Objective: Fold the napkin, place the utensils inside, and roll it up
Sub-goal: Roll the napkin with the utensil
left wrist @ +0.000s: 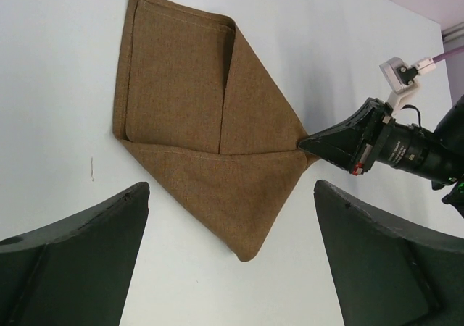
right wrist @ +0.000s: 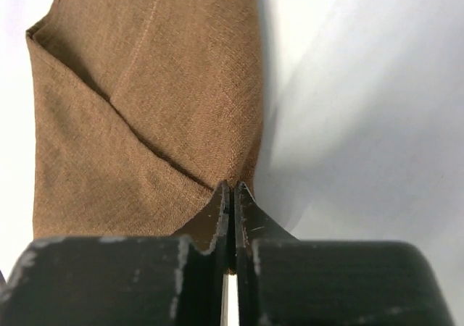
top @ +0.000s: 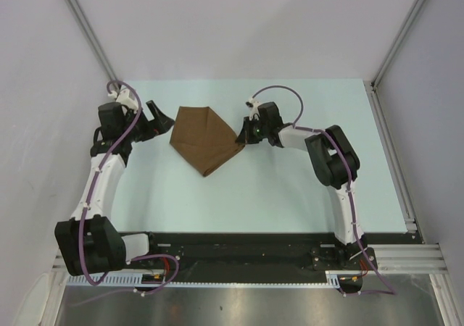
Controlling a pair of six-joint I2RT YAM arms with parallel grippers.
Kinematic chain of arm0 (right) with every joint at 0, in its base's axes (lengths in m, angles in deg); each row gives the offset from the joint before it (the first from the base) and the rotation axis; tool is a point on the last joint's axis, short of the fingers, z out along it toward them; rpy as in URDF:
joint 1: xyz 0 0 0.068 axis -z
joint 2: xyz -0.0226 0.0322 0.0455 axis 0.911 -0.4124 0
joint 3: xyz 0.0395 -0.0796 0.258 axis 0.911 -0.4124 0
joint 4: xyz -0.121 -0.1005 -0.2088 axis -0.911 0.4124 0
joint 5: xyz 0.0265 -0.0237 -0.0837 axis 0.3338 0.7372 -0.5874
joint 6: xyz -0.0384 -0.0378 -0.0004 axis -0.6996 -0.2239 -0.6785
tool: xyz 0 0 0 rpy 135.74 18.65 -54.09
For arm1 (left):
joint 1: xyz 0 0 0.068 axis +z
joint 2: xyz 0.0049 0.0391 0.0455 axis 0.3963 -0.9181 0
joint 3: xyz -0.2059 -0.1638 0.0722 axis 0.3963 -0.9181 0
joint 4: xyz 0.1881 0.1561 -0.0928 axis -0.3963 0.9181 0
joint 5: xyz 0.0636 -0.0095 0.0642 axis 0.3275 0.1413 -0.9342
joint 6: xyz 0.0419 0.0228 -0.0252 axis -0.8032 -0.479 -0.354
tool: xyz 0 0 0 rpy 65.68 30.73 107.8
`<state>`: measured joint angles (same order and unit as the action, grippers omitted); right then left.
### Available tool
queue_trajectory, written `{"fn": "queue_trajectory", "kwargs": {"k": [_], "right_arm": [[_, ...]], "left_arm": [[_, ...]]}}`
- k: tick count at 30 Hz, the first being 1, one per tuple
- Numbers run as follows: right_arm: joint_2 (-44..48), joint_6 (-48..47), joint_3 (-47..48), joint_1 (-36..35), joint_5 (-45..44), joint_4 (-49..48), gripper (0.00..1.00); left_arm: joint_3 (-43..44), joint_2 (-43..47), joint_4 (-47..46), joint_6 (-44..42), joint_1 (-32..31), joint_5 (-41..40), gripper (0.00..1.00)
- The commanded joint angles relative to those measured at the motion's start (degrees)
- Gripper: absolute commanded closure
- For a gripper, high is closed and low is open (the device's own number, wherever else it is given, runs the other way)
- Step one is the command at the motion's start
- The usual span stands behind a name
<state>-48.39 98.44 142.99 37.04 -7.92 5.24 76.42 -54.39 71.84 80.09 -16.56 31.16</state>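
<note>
The napkin (top: 205, 139) (left wrist: 196, 116) (right wrist: 145, 109) is a dark-brown cloth lying flat on the pale table (top: 290, 195), folded into a packet with overlapping flaps and a point toward the front. My right gripper (top: 244, 136) (right wrist: 232, 187) is shut, its tips pinching the napkin's right corner; the left wrist view shows that gripper (left wrist: 312, 143) touching the same corner. My left gripper (top: 161, 119) (left wrist: 232, 195) hovers wide open just left of the napkin, nothing between its fingers. No utensils are in view.
Grey walls and aluminium frame rails (top: 391, 130) bound the table on the left, back and right. A black base rail (top: 239, 250) runs along the near edge between the arm bases.
</note>
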Motion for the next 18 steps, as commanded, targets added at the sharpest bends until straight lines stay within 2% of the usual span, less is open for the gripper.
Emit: {"fn": "queue_trajectory", "kwargs": {"k": [1, 8, 10, 13, 18], "right_arm": [[2.6, 2.6, -2.7, -0.3, -2.9, 1.6, 1.00], [13.9, 9.0, -16.4, -0.8, -10.3, 2.4, 1.00], [18.5, 11.0, -22.1, -1.6, -12.6, 2.8, 1.00], [24.8, 14.1, -29.3, -2.8, -15.4, 3.4, 1.00], [35.8, 19.8, -40.3, -6.0, -21.8, 5.9, 1.00]], "left_arm": [[0.2, -0.1, -0.6, 0.3, -0.9, 0.3, 0.01], [-1.2, 0.9, 0.6, -0.3, -6.3, -2.4, 0.01], [-2.7, 1.8, 0.2, 0.4, -9.7, -2.8, 0.01], [-7.0, 4.7, -1.3, 2.7, -12.2, -3.8, 0.01], [-19.2, 10.9, -6.9, 8.7, -15.9, -4.7, 0.04]]}}
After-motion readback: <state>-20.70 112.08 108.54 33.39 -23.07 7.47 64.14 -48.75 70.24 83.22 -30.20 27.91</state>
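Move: The right fingers already pinch the napkin at the right end of its rolled near side. From them the napkin's middle lies about 14 cm left and 2 cm ahead, its near corner some 13 cm left and 12 cm back, with bare table behind. The left hand hangs open in the air: the napkin's middle is roughly 9 cm ahead, 11 cm right and 20 cm below it, the near corner about 5 cm back and 12 cm right. Back towards the robot and to its right, the right hand drags the pinched end of the napkin about 15 cm low along the table, picking up speed, its grip kept shut while the wrist turns some 15 degrees clockwise and tips down a little. The left hand, still wide open and touching nothing, follows to the right, then back and down as well, around 11 cm in all. ##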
